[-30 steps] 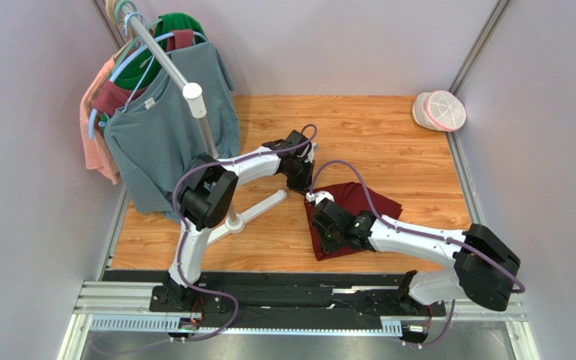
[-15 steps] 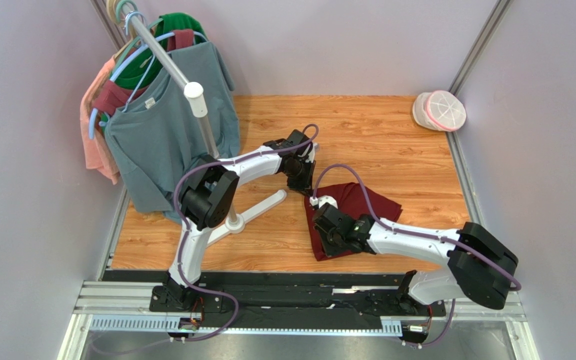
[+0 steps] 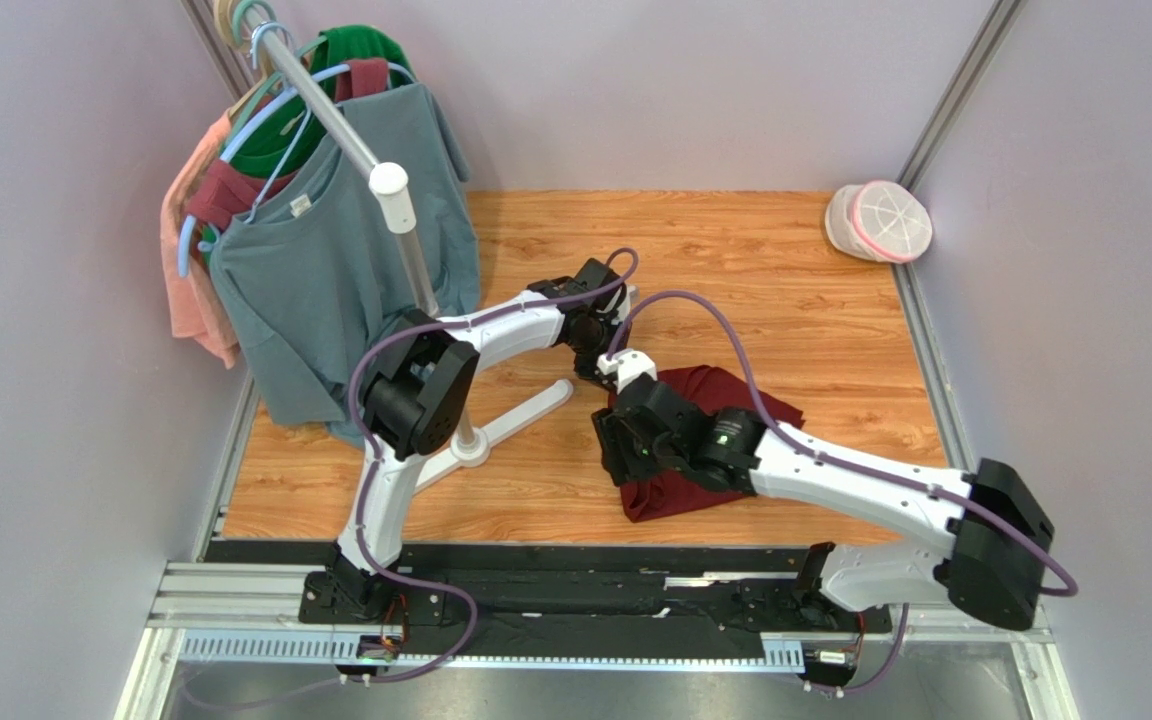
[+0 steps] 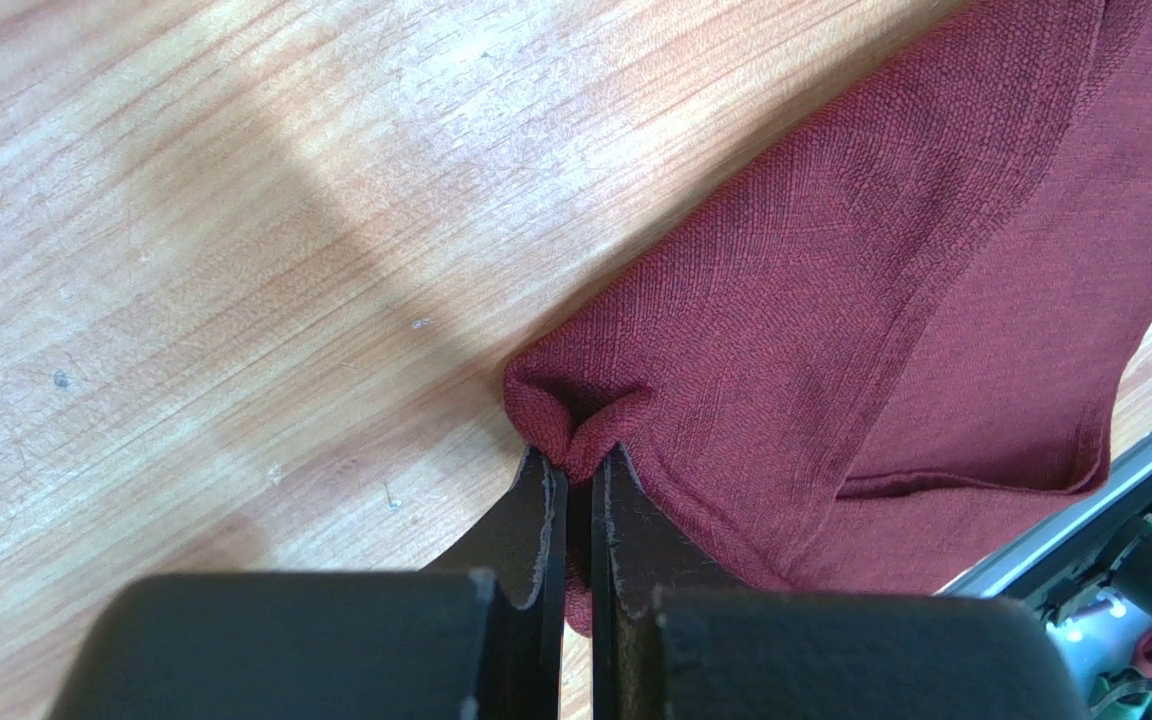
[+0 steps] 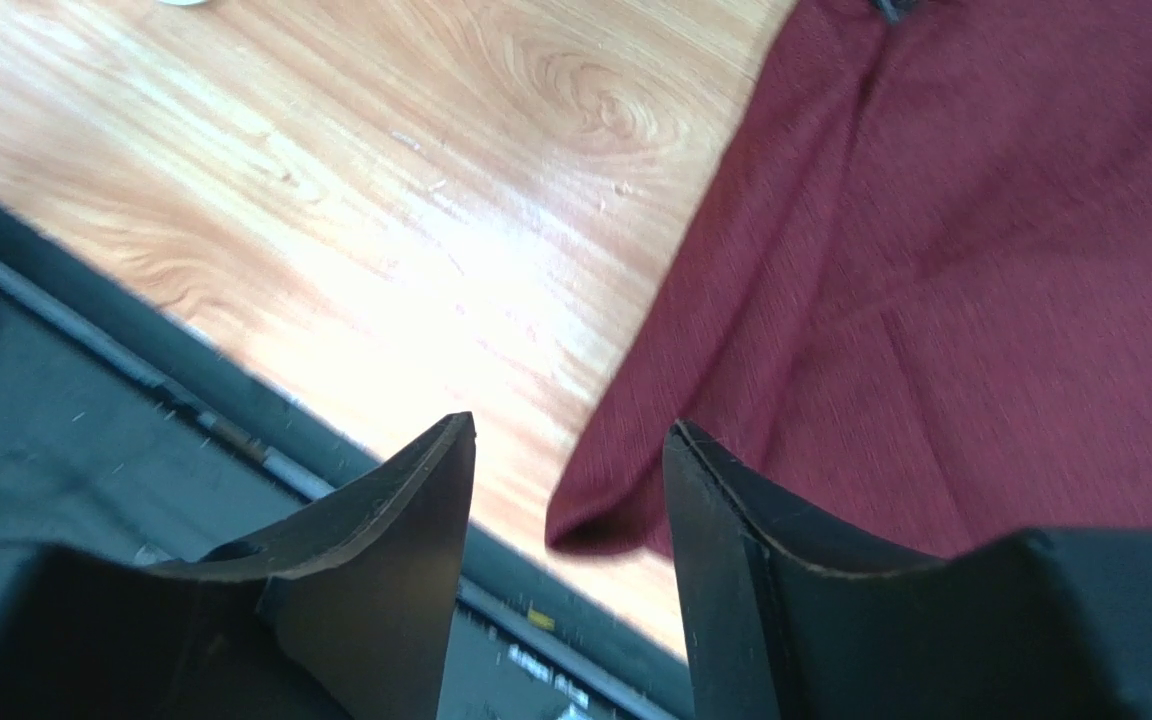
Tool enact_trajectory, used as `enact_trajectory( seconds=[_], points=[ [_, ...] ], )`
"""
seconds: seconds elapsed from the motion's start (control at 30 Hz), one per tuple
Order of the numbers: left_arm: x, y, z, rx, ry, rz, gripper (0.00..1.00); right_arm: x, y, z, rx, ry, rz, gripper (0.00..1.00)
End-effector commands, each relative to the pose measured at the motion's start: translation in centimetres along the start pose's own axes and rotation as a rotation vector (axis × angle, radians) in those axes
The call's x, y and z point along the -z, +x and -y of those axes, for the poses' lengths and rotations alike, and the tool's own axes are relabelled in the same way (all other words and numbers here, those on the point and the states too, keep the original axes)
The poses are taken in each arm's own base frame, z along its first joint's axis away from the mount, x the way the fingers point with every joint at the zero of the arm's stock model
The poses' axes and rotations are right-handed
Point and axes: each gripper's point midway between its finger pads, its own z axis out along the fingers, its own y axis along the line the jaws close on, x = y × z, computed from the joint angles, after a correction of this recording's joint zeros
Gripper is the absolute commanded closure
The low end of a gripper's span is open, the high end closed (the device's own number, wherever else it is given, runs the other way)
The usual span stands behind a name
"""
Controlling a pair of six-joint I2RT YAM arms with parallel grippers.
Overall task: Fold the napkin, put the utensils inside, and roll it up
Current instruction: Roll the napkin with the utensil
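The dark red napkin (image 3: 775,407) lies folded on the wooden table, mostly under my right arm. My left gripper (image 4: 579,453) is shut on the napkin's (image 4: 868,285) far left corner, and the cloth bunches up between its tips. From above, that gripper (image 3: 606,366) sits at the cloth's upper left end. My right gripper (image 5: 567,435) stands open above the napkin's (image 5: 988,255) near left corner, with nothing between its fingers. In the top view it (image 3: 621,447) hovers over the cloth's left edge. The utensils are out of view.
A clothes rack with several hanging shirts (image 3: 330,255) stands at the back left, its white T-shaped base (image 3: 519,419) just left of the napkin. A white and pink container (image 3: 880,222) sits at the far right corner. A black rail (image 5: 102,393) runs along the table's near edge.
My right gripper has opened and moved a little to the left and away from the near edge along the napkin's side. The left gripper has kept its hold on the corner.
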Motion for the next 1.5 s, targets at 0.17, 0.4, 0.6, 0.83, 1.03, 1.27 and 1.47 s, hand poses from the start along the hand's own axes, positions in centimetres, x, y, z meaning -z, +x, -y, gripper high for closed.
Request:
enact_trajectory(
  seconds=[0.17, 0.4, 0.6, 0.83, 1.03, 1.27, 1.47],
  points=[
    [-0.9, -0.2, -0.5, -0.007, -0.019, -0.019, 1.0, -5.1, -2.1, -1.0, 0.089, 0.027, 0.055, 0.47],
    [-1.1, 0.2, -0.7, -0.006, -0.022, -0.03, 1.0, -6.7, -1.3, 0.4, 0.114, 0.104, 0.032, 0.47],
    [-1.1, 0.3, -0.7, -0.006, -0.023, -0.032, 1.0, -7.6, -0.3, 2.3, 0.125, 0.2, 0.017, 0.47],
    [-1.1, 0.2, -0.6, -0.006, -0.02, -0.031, 1.0, -7.4, -0.5, 3.2, 0.151, 0.245, 0.027, 0.47],
    [-1.0, 0.1, -0.5, -0.008, -0.018, -0.027, 1.0, -8.7, 0.8, 3.8, 0.172, 0.275, -0.016, 0.47],
    [-0.9, 0.1, -0.5, -0.012, -0.015, -0.029, 1.0, -9.6, 2.3, 5.3, 0.168, 0.352, -0.052, 0.47],
    [-0.7, 0.2, -0.3, -0.022, -0.009, -0.028, 1.0, -9.8, 4.3, 6.7, 0.118, 0.384, -0.113, 0.48]
  ],
)
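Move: The napkin's rolled left edge, at the stretch the open right hand goes for, lies about 5 cm ahead of that hand, 1 cm to its right and 10 cm below. Its near corner is roughly 1 cm back, 1 cm to the right and 10 cm down; the far corner, pinched by the left hand, is about 16 cm ahead and 1 cm left. The tip of the rack foot stands some 14 cm ahead and 8 cm left. From the left hand the stretch lies about 11 cm back, 1 cm right and slightly lower. The rolled left edge is what the right hand comes down on: it sinks about 9 cm while reaching some 5 cm forward, drifting slightly left and then back right, with its left side dipping about 20 degrees, until the still-open fingers straddle the roll close to the table. The left hand stays put and keeps its pinch on the far corner. ##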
